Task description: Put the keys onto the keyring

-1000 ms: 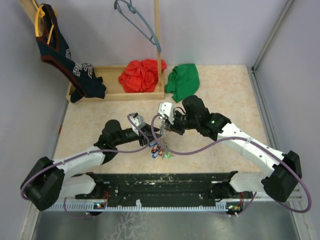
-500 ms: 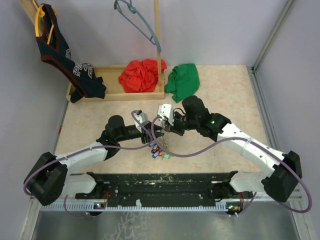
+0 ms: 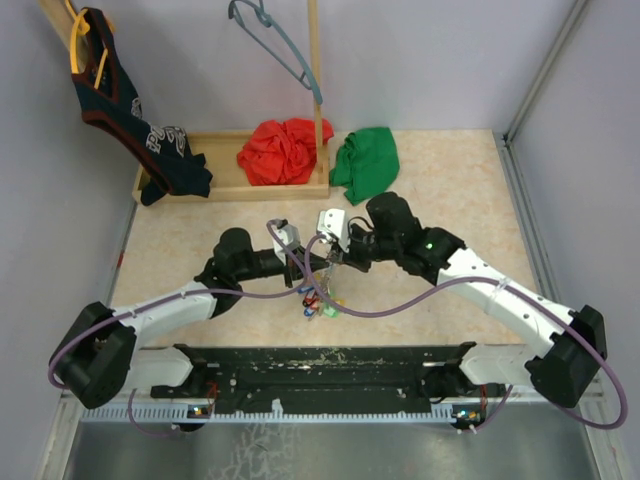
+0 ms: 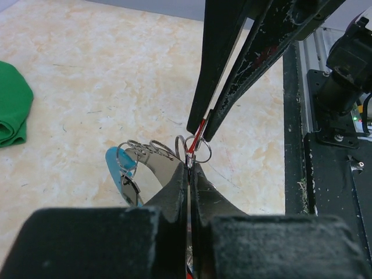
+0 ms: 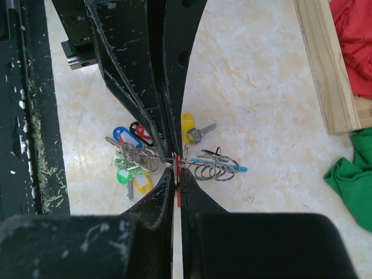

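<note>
My two grippers meet tip to tip just above the table's middle. The right gripper (image 5: 177, 172) is shut on a thin red key tag (image 5: 178, 192) held edge-on. The left gripper (image 4: 190, 165) is shut on the small metal split ring (image 4: 201, 152) at that tag's end. The keyring (image 5: 220, 165), light blue and grey metal with several small rings on it, hangs at the pinch; it also shows in the left wrist view (image 4: 123, 170). More keys (image 5: 131, 156) with blue, red, green and yellow tags lie bunched on the table below (image 3: 318, 302). Seen from above are the left gripper (image 3: 315, 264) and the right gripper (image 3: 331, 261).
A wooden tray (image 3: 225, 190) at the back holds a red cloth (image 3: 283, 150). A green cloth (image 3: 366, 162) lies beside it. A dark shirt (image 3: 125, 105) and a blue-grey hanger (image 3: 275, 42) hang on the rear wall by a wooden post (image 3: 315, 60). A black rail (image 3: 320, 365) runs along the near edge.
The left arm has reached right to the right gripper's tip, and its jaws have closed from partly open to shut on the small ring. The right gripper stays shut.
</note>
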You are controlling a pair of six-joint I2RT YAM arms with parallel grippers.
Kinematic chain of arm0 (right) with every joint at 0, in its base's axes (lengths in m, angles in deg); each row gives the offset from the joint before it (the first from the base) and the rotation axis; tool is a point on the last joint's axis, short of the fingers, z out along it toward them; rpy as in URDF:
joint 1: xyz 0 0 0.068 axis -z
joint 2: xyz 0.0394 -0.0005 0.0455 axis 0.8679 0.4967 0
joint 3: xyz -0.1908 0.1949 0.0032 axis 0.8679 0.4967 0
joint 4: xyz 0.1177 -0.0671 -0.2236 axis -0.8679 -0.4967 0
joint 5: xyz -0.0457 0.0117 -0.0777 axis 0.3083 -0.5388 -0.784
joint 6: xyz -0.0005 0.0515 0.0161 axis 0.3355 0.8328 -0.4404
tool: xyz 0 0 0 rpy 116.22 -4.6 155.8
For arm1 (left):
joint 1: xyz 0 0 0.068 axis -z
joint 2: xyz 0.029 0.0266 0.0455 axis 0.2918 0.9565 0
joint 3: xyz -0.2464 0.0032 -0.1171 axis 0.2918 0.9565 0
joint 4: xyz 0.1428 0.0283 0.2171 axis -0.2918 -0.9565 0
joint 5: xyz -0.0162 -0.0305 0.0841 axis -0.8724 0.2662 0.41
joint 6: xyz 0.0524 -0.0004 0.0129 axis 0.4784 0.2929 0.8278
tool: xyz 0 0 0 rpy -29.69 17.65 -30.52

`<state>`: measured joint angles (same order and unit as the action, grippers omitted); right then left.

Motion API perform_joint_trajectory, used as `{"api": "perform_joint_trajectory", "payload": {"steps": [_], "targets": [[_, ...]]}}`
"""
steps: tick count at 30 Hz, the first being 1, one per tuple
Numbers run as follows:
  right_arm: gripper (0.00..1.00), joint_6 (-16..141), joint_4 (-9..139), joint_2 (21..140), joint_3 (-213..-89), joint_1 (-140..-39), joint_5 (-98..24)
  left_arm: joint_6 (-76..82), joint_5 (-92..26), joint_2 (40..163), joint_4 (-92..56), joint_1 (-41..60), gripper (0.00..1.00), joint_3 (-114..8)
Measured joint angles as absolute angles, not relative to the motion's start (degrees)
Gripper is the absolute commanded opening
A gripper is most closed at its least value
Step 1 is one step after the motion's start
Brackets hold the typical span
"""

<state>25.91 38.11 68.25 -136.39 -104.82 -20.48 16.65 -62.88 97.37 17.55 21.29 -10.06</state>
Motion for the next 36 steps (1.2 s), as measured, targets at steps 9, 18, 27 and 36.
{"api": "perform_joint_trajectory", "payload": {"steps": [9, 18, 27, 36], "targets": [[0.00, 28.8, 37.2, 64.6, -133.8, -105.2, -27.2, 16.7, -62.5, 96.6, 18.0, 21.6, 0.00, -10.1], [0.00, 33.9, 39.2, 63.1, -129.1, -104.1, -27.6, 16.6, -62.0, 96.3, 18.4, 21.9, 0.00, -9.0], [0.25, 37.3, 42.2, 63.7, -128.6, -103.9, -28.1, 16.4, -59.0, 95.0, 18.4, 21.9, 0.00, -8.3], [0.54, 40.2, 45.9, 54.3, -124.2, -102.8, -37.3, 17.6, -49.1, 93.7, 13.9, 21.5, 0.00, -9.2]]}}
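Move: My right fingers hold the red tag nearly tip to tip with my left, which already grips the metal keyring. From my right hand the keyring is level front to back, about 2 cm to the left and 1 cm lower. The light-blue tag is some 4 cm ahead, 1 cm left and 3 cm down; the green tag about 4 cm back, 2 cm left and 8 cm down. From my left hand the red tag is some 2 cm right and 1 cm up, neither ahead nor back. I keep the keyring pinched in my left hand while my right draws the red tag about 3 cm to the right, then lowers it some 3 cm, turning clockwise. There my right fingers open and let go, backing off rightward and up, a little forward, about 23 degrees turned in all. Meanwhile my left carries the ring some 3 cm forward and 2 cm left, turning slightly counter-clockwise. ##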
